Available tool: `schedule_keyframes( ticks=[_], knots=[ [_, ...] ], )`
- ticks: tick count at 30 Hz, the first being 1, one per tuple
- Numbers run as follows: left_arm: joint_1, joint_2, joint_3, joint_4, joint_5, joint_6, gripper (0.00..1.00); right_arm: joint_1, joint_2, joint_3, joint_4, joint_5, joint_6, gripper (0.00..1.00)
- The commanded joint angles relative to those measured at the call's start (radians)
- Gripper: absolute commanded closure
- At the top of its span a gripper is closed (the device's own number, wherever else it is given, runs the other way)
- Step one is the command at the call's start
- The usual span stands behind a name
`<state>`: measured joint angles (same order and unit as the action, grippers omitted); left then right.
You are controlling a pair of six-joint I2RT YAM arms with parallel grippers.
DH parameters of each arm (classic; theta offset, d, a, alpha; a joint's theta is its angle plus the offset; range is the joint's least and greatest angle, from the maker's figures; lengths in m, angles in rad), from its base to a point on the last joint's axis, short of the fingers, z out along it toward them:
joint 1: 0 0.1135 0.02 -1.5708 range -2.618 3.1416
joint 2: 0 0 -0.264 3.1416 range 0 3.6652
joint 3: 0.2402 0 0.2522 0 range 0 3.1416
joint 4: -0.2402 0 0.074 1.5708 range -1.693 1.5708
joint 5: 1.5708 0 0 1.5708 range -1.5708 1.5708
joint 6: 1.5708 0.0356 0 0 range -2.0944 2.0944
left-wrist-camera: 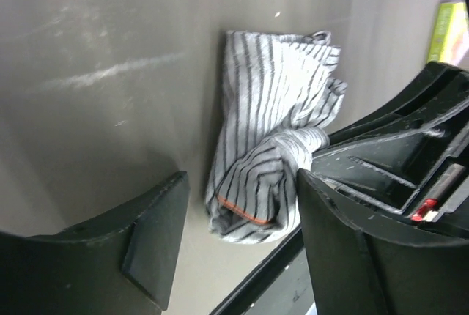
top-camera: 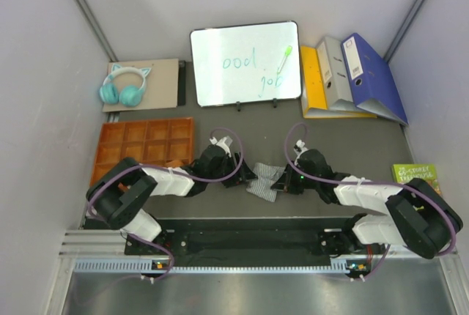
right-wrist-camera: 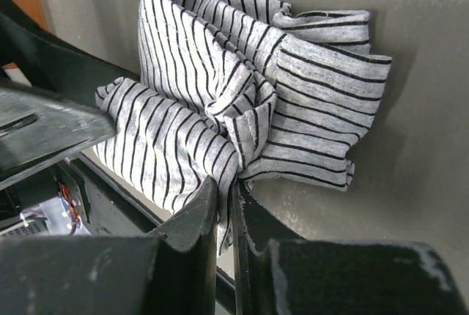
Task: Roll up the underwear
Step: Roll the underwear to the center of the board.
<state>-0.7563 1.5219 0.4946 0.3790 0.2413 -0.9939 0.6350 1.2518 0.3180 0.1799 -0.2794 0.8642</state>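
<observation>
The underwear, grey-and-white striped boxer shorts [top-camera: 261,182], lies bunched and partly rolled on the dark table between my two grippers. In the left wrist view the roll [left-wrist-camera: 272,132] shows an orange-stitched hem at its near end. My left gripper [left-wrist-camera: 245,245] is open, its fingers [left-wrist-camera: 157,234] standing apart on either side of that near end without pinching it. My right gripper [right-wrist-camera: 229,201] is shut on a fold at the edge of the striped cloth [right-wrist-camera: 300,80], with the fabric pinched between its fingertips. From above, the left gripper [top-camera: 242,171] and the right gripper [top-camera: 281,181] flank the cloth closely.
An orange compartment tray [top-camera: 143,143] sits behind the left arm, with a small rust-orange bit [top-camera: 174,162] at its near edge. At the back are teal headphones [top-camera: 124,86], a whiteboard [top-camera: 245,62] and binders [top-camera: 352,77]. A green booklet [top-camera: 416,176] lies at the right.
</observation>
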Motion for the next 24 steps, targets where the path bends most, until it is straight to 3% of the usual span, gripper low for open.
schedule_keyframes(
  ticks=[1,6,9,10,12,16,20,24],
  knots=[
    [0.002,0.099,-0.071,0.076,0.019,-0.023,0.39,0.006,0.04,0.003,-0.059,0.068,-0.045,1.0],
    [-0.001,0.159,-0.094,0.19,0.036,-0.063,0.53,0.006,0.04,0.0,-0.053,0.06,-0.047,1.0],
    [-0.008,0.185,-0.093,0.224,0.046,-0.072,0.75,0.005,0.038,-0.002,-0.051,0.059,-0.051,1.0],
    [-0.009,0.191,-0.093,0.227,0.049,-0.074,0.89,0.006,0.035,0.0,-0.06,0.059,-0.054,1.0],
    [-0.011,0.196,-0.09,0.216,0.052,-0.068,0.99,0.005,0.029,0.012,-0.083,0.063,-0.07,1.0],
    [-0.009,0.181,-0.082,0.157,0.053,-0.045,1.0,0.005,-0.005,0.058,-0.177,0.071,-0.12,0.98],
    [-0.009,0.155,-0.038,-0.003,0.067,0.011,1.0,0.006,-0.089,0.16,-0.354,0.106,-0.215,0.65],
    [-0.008,0.158,0.034,-0.196,0.108,0.108,1.0,0.034,-0.224,0.259,-0.511,0.176,-0.359,0.44]
  ],
)
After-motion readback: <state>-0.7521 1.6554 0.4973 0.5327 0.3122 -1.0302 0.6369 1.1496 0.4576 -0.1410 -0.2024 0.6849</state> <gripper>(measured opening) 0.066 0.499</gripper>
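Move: The striped underwear bundle's middle is about 5 cm to the left hand's right, level with it front to back and some 2 cm below; its near-left edge lies by the open fingers. From the right hand, still pinching the near-right flap, that middle is roughly 4 cm left, 1 cm ahead and 1 cm below. The brown tray's middle stands about 36 cm left of the left hand and 9 cm farther out. The left fingers shut on the left edge of the rolled underwear and pinch it, after the hand eases right and down, about 1.5 cm each way, and then stays there. The right hand first keeps its pinch without moving; once the left has hold, it opens to about half, lets go of the flap and draws off up and to the right, some 3 cm, tilting about 10 degrees. ##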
